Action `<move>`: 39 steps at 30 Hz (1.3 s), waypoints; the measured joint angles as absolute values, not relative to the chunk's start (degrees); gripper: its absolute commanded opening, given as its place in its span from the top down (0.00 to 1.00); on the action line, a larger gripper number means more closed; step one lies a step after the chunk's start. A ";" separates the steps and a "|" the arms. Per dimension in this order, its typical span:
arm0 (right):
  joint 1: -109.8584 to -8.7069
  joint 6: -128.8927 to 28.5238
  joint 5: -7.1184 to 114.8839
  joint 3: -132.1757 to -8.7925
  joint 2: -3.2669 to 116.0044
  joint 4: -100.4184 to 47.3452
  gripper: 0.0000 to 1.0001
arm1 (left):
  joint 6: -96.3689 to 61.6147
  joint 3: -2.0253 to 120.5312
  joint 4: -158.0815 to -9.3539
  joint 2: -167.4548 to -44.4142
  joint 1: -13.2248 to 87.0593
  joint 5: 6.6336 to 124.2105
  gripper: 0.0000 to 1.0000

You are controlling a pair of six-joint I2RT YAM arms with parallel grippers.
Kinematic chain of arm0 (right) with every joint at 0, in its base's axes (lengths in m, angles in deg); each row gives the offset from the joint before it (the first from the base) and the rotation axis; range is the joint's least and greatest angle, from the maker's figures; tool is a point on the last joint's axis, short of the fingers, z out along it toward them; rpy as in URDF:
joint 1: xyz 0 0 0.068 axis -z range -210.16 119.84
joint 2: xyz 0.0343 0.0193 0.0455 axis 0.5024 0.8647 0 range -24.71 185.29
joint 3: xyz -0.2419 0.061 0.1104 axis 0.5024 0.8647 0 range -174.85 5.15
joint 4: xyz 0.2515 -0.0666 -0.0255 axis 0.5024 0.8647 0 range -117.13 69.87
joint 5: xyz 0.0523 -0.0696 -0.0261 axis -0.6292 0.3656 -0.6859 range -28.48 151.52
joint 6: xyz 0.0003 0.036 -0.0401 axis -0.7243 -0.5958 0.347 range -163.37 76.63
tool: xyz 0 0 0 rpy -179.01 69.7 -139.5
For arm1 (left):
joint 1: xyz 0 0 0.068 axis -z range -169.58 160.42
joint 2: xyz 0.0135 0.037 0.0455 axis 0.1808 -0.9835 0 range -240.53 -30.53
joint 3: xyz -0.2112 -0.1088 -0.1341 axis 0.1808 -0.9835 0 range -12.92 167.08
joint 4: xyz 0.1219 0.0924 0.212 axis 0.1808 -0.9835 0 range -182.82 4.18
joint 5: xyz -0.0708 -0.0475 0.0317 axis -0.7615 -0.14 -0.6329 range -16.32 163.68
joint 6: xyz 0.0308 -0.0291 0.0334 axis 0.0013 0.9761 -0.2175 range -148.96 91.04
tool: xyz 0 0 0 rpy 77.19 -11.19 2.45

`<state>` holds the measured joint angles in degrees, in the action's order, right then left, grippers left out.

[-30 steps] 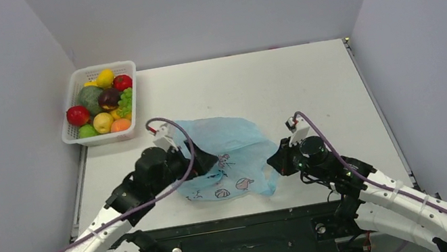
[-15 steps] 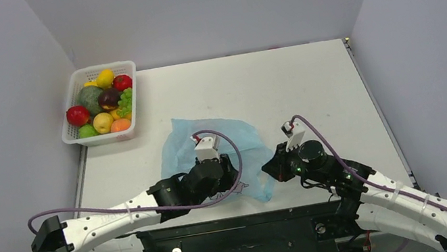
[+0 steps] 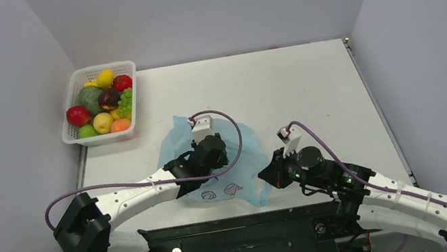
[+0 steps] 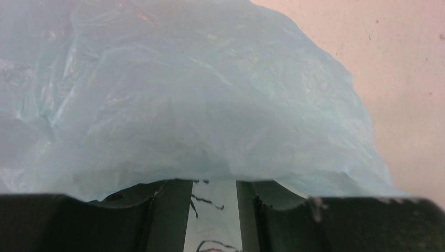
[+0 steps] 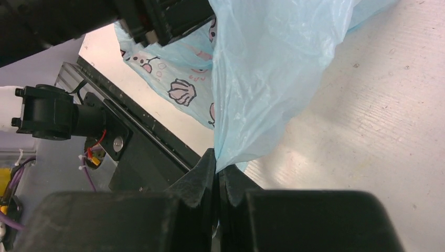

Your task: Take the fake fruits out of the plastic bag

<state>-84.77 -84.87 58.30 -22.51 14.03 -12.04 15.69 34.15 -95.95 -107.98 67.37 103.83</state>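
The light-blue plastic bag lies crumpled at the table's near middle, with pink-and-white prints on its near side. It fills the left wrist view. No fake fruit of the bag shows; they are hidden inside. My left gripper is pressed into the bag's top, jaws apart. A fold of plastic drapes over the fingertips and printed bag surface shows in the gap of the left gripper. My right gripper is shut on the bag's near right edge, and the right wrist view shows the right gripper pinching blue plastic.
A white lattice basket full of toy fruits stands at the far left of the table. The black rail with both arm bases runs along the near edge, just below the bag. Grey walls close in on both sides.
My left arm swung from the bag's left side to over its middle and pushed into it. The bag bunched up and shifted. My right gripper kept its pinch and drew slightly nearer and leftward.
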 measured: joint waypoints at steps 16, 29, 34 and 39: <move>-85.01 -85.91 57.84 -23.14 12.26 -11.67 1.00 | 19.25 37.13 -83.52 -121.68 53.16 103.64 0.40; -85.44 -81.02 63.50 -29.85 16.87 0.27 0.30 | 23.40 33.78 -75.87 -122.97 51.19 95.33 0.27; -85.77 -76.87 71.00 -37.48 21.37 4.96 0.21 | 24.76 30.46 -74.71 -121.62 51.17 90.96 0.24; -86.14 -70.94 72.59 -41.44 25.88 3.19 0.19 | 25.17 28.47 -74.18 -118.49 51.17 88.14 0.22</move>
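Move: The left hand's half-closed fingers are just under the bag's upper sheet. The plastic bag's middle lies about 5 cm ahead, 4 cm left and some 8 cm below this hand. The right hand already pinches the gripped rim, which is roughly 10 cm back, 12 cm right and 3 cm above the left hand. From the right hand the bag's middle is about 14 cm ahead, 16 cm left and 11 cm below, and the handle loop hangs about 2 cm back, 2 cm left and 7 cm below. The left hand drives about 10 cm forward and some 3 cm down and left, under the bag's upper sheet, its fingers spreading from a third to about three quarters open; it then draws back some 3 cm, drifting right and sinking a little, and rolls its left side down by nearly 20 degrees. The right hand holds the rim almost still at first, then opens wide, lets go of the plastic and goes about 5 cm forward and 4 cm up, also rolling its left side down. ##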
